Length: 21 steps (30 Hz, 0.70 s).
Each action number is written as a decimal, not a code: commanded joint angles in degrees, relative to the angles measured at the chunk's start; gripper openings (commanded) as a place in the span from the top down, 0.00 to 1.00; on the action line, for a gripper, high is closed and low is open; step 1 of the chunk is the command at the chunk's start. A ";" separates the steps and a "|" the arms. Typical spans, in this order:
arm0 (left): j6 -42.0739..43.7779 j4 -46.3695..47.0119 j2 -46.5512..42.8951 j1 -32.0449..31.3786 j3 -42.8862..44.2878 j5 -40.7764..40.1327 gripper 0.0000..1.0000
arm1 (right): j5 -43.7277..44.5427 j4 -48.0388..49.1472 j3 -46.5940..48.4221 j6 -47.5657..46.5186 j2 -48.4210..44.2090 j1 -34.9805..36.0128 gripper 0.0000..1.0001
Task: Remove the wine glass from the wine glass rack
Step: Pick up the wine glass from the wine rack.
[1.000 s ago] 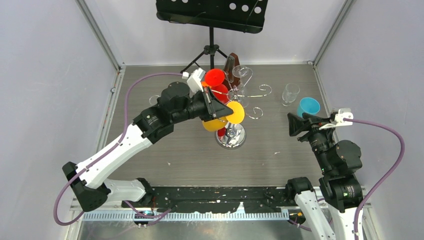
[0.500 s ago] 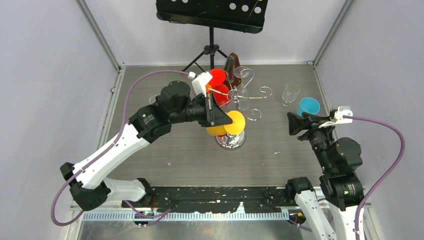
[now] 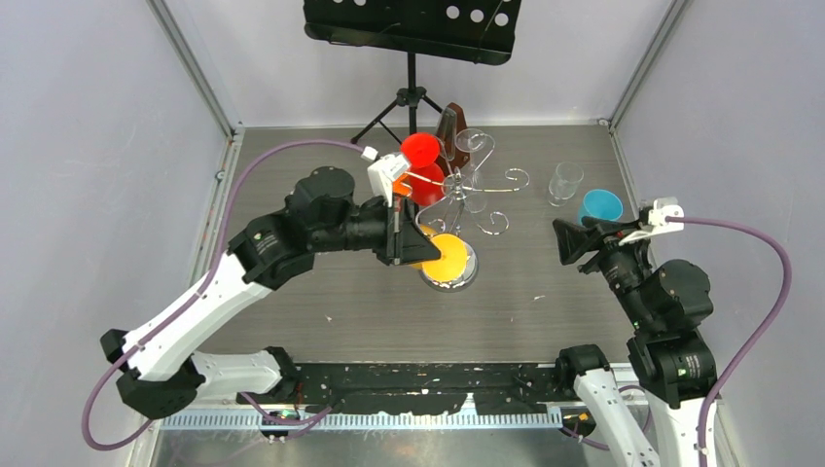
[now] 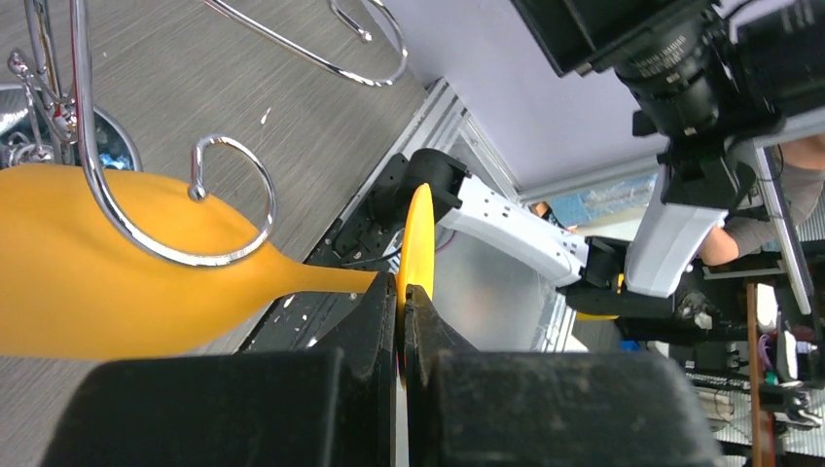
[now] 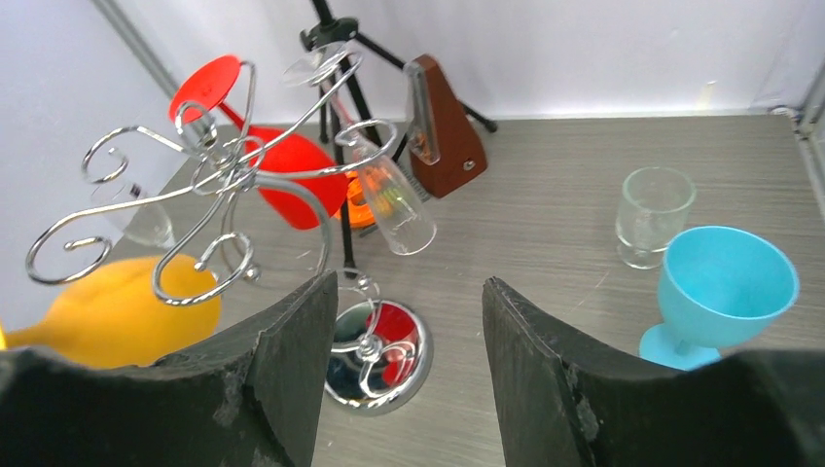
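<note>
The wine glass rack (image 3: 506, 180) is a chrome wire tree with scroll arms, standing mid-table on a round mirror base (image 5: 375, 355). A red wine glass (image 3: 424, 180) and a clear one (image 5: 394, 204) hang from its arms. My left gripper (image 3: 404, 235) is shut on the thin foot disc (image 4: 418, 238) of a yellow wine glass (image 3: 448, 259), held sideways high over the base. In the left wrist view its bowl (image 4: 78, 272) lies behind a scroll arm (image 4: 209, 258), with the stem outside the curl. My right gripper (image 3: 569, 241) is open and empty, to the right of the rack.
A black music stand (image 3: 411, 24) on a tripod stands behind the rack, with a brown metronome (image 3: 449, 122) beside it. A clear tumbler (image 3: 564, 182) and a blue goblet (image 3: 600, 207) sit on the table at the right, close to my right gripper.
My left gripper has carried the yellow glass toward the near side, away from the rack's upper arms. The right arm has hardly moved.
</note>
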 commanded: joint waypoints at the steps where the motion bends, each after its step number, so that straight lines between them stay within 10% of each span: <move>1: 5.59 -1.58 -5.19 -0.65 -1.11 1.38 1.00 | -8.00 -2.38 3.13 -0.53 2.97 0.34 0.37; 16: 13.45 -7.72 -14.33 -4.57 -12.25 -7.64 1.00 | -24.02 -14.11 6.64 -4.22 10.65 3.85 0.38; 21: 13.66 -7.68 -16.12 -6.03 -15.43 -11.14 1.00 | -16.26 -15.10 3.13 -3.73 12.66 14.43 0.39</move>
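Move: The left gripper already pinches the yellow wine glass by its foot; the bowl's middle is about 6 cm ahead, 3 left and 6 below. The empty near hook is roughly 7 cm ahead and 3 below, the rack's hub 13 ahead and 4 right, the red glass 19 ahead and 2 left. From the open right gripper, the yellow glass lies about 24 cm left, nearly level fore and aft, with the rack's hub 8 ahead and 16 left. Keep the left fingers shut on the yellow foot and draw the glass left and back from under the near hook, about level at first, then sink it some 7 cm while tilting the hand slightly. Meanwhile swing the empty right gripper about 8 cm left and 5 down towards the rack's near side, fingers still open, turning some 30 degrees counter-clockwise and tipping them down. ##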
